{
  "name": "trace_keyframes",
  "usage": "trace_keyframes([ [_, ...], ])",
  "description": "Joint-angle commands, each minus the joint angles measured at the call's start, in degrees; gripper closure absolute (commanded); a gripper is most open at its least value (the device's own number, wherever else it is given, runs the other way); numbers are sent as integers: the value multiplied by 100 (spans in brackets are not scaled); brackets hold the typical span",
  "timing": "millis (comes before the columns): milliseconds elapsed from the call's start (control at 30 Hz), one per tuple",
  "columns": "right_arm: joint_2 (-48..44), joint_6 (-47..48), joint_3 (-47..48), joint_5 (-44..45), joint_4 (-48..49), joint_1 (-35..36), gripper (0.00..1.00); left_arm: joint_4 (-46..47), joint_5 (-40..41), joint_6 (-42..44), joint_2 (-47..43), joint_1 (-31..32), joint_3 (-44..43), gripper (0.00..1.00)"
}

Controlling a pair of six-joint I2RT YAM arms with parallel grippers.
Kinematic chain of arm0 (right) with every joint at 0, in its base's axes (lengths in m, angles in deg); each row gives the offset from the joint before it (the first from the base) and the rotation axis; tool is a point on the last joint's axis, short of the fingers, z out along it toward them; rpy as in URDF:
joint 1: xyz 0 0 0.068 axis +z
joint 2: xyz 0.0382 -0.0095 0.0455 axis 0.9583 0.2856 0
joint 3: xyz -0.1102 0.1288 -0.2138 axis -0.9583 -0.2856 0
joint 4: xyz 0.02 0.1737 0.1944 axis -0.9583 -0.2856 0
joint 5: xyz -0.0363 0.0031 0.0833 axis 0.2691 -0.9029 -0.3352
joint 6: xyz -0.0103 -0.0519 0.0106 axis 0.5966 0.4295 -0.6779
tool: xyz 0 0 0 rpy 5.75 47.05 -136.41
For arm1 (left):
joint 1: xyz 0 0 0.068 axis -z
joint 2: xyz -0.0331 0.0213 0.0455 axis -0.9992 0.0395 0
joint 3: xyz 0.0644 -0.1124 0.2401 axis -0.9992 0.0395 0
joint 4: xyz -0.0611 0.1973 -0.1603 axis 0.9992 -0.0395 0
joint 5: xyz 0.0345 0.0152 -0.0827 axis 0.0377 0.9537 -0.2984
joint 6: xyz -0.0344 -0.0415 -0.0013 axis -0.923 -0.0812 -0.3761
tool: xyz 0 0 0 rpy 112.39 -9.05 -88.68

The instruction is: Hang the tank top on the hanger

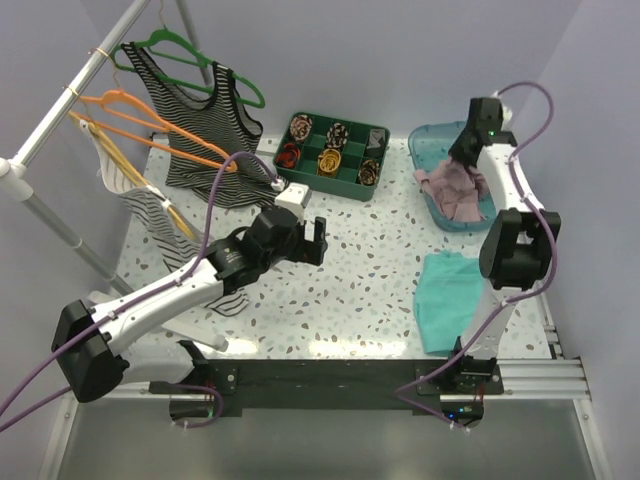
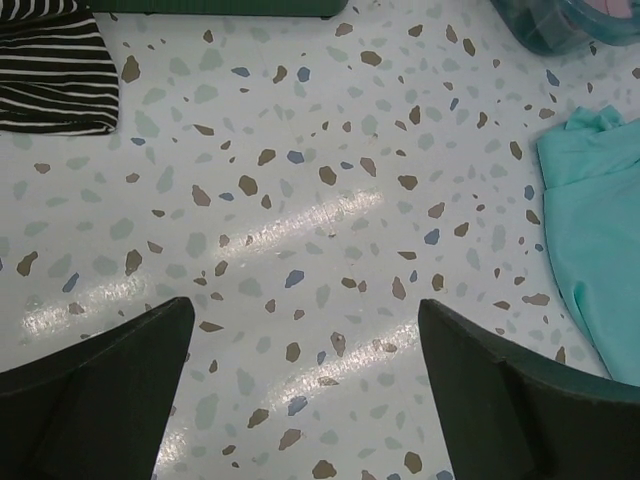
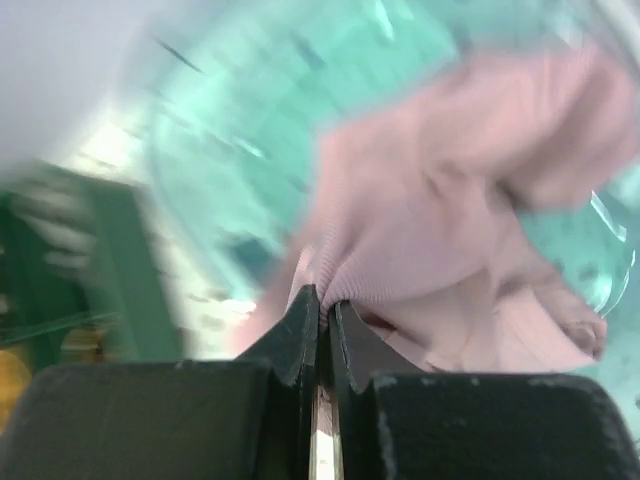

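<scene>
The dusty-pink tank top (image 1: 455,188) lies crumpled in a teal bin (image 1: 425,140) at the table's back right. My right gripper (image 1: 466,150) reaches down into the bin and is shut on a fold of the tank top (image 3: 440,200), pinched at the fingertips (image 3: 325,300). The orange hanger (image 1: 130,105) hangs from the rail at the back left. My left gripper (image 1: 315,240) hovers over the middle of the table, open, with bare speckled tabletop between its fingers (image 2: 90,400).
A green hanger (image 1: 170,45) carries a striped top (image 1: 205,125); another striped garment (image 1: 150,205) hangs on a pale hanger lower down. A green tray (image 1: 310,183) of rolled items stands at the back centre. A teal cloth (image 1: 448,295) lies flat at the right front.
</scene>
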Motion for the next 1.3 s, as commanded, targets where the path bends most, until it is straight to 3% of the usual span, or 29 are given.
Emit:
trace_keyframes([
  [0,-1098,31,1810,-260,-425,400,100,415,310,-134,-216,9,-316,0],
  [167,-1685,31,2666,-542,-654,1147,100,389,626,-187,-243,1,-580,0],
  [333,-2495,67,2412,-717,-224,1842,100,310,960,-213,-471,9,-826,0],
  [533,-3120,-214,2070,-1288,110,2097,100,257,1224,-205,-682,0,-870,0],
  [733,-3630,-399,700,-1473,498,2212,100,178,1269,-257,-726,-8,-826,0],
  [833,-3796,-391,-484,-1447,620,2195,100,99,1242,-301,-717,-8,-739,0],
  [933,-3806,-286,-1373,-1158,586,2177,80,37,1050,-310,-700,0,-432,0],
  [967,-3780,-172,-1542,-922,516,2160,59,37,979,-310,-700,1,-335,0],
  [1033,-3692,-83,-1875,-893,182,2002,40,37,769,-371,-674,-8,-11,1],
  [1133,-3981,145,-2681,-989,102,2010,26,54,418,-547,-647,-8,489,4],
  [1267,-4639,129,-3817,-851,-363,2711,26,274,196,-811,-630,1,1115,6],
])
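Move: My right hand already has the pink tank top in its shut fingers, over the clear bin, whose middle lies right below, some 12 cm down and 2 cm farther out. The bare table it goes to is about 25 cm back, 25 cm left and 17 cm down. From that spot the turquoise cloth is 9 cm nearer me and 19 cm right, the green tray 32 cm farther out and 9 cm left. From my empty left hand the spot lies 14 cm right, 1 cm ahead, 17 cm below. I whip my right hand up about 40 cm to draw the pink tank top out of the bin, tipping the fingers up some 50 degrees while swinging back and left. Then I bring it down quickly over the bare table, tipping the fingers down again, and open them to let go of the fabric. My open left hand rises about 10 cm and sinks back. ##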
